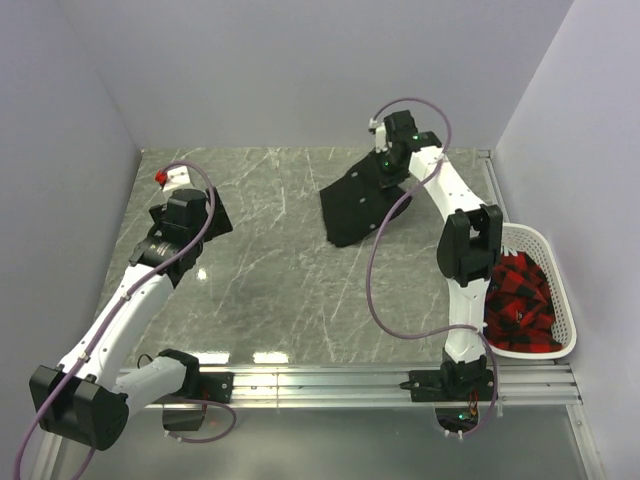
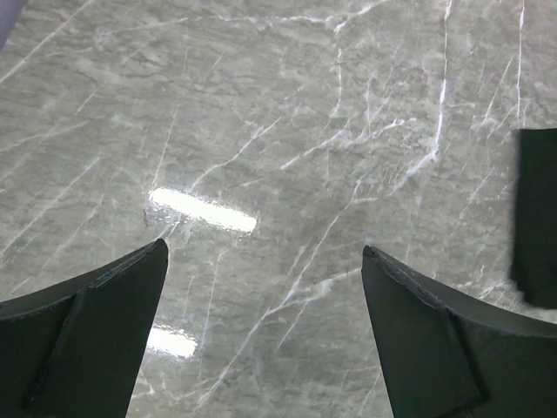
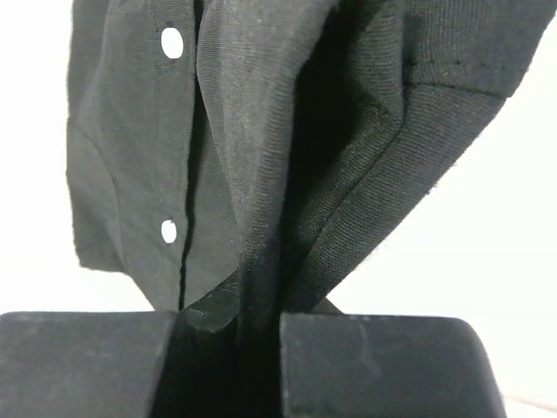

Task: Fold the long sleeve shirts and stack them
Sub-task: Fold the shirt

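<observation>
A black long sleeve shirt (image 1: 350,210) hangs over the far middle of the table, bunched, its lower edge down near the marble. My right gripper (image 1: 386,178) holds its upper right part. In the right wrist view the right gripper (image 3: 252,318) is shut on a fold of the black shirt (image 3: 261,157), with two pale buttons showing on the placket. My left gripper (image 1: 222,214) is at the left of the table, well apart from the shirt. The left wrist view shows the left gripper (image 2: 261,252) open over bare marble, with a black cloth edge (image 2: 535,218) at the right.
A white basket (image 1: 553,262) holding red-and-black cloth (image 1: 520,300) stands at the right beside the right arm's base. White walls close in the table at the back and sides.
</observation>
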You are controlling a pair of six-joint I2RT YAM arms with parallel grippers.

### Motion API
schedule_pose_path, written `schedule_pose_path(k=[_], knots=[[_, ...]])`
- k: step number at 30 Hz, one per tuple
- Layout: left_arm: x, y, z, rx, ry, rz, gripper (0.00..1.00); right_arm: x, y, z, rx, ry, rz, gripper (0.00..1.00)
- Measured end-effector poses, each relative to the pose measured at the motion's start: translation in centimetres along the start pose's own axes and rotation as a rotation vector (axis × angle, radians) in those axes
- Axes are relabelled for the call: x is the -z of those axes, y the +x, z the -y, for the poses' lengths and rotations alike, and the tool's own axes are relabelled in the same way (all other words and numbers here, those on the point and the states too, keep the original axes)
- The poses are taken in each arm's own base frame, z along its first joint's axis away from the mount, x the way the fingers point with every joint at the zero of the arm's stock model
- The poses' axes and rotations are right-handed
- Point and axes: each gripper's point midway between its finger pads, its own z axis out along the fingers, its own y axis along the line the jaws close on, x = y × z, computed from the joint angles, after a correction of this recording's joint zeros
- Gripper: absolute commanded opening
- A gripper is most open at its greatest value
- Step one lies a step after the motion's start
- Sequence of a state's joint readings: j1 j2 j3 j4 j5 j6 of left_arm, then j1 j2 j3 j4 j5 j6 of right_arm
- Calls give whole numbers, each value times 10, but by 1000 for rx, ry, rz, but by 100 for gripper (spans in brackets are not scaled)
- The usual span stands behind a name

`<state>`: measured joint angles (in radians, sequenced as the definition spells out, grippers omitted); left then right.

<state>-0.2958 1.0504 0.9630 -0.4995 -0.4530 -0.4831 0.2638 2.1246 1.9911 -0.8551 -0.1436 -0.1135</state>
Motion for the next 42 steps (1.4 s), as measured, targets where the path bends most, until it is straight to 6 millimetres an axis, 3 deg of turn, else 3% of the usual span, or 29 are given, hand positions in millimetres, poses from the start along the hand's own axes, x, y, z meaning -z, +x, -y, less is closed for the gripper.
schedule_pose_path(k=[4,9,12,16,19,21,25,28,31,34,38,40,41,42], knots=[[1,-2,-2,2,-9,12,99,23,-6,54,2,275,-9,0],[1,-3,-3,2,-19,17,99,66,-14,102,26,635,1,0],[1,-4,-4,2,-23,19,99,96,-25,118,83,838,18,0],[1,-4,-5,3,-29,22,99,117,-34,117,187,1030,33,0],[1,-4,-6,2,-33,22,99,111,-34,103,260,1090,12,0],[1,-3,-6,1,-34,21,99,96,-32,88,306,1098,-8,0],[1,-3,-7,0,-35,21,99,41,-16,49,413,1077,-69,0],[1,-3,-7,2,-34,22,99,-13,16,17,505,1045,-145,0],[2,-4,-7,4,-32,26,99,-50,56,-14,606,1008,-224,0],[3,-4,-7,5,-31,29,99,-64,80,-42,679,975,-256,1],[3,-4,-8,6,-31,29,99,-65,88,-79,719,935,-224,13],[3,-4,-8,5,-31,29,99,-65,90,-93,725,914,-206,23],[3,-4,-8,6,-32,30,99,-65,90,-99,730,903,-201,37],[3,-4,-8,6,-32,30,99,-66,92,-105,730,890,-193,41]])
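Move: The right hand is already pinching the black shirt, which hangs with its middle roughly 7 cm to that hand's left, 2 cm back and 8 cm below. The bare spot of table where the gripped edge is to be laid is about 8 cm back, 9 cm left and 12 cm below. The basket with the red checked shirt sits some 22 cm back, 32 cm right and 8 cm below. From the left hand, that spot lies around 8 cm ahead, 38 cm right and 20 cm below. Keeping its grip on the black shirt, the right hand swings about 13 cm right and 10 cm up while the wrist rolls some 65 degrees, so that the fingers come to point right and down, folding back under the arm. Then it reverses, sweeping roughly 20 cm left and as far down while drawing back, levels out just above the table at the shirt's near left edge, and finally drags on left and back with the fingers starting to open. ##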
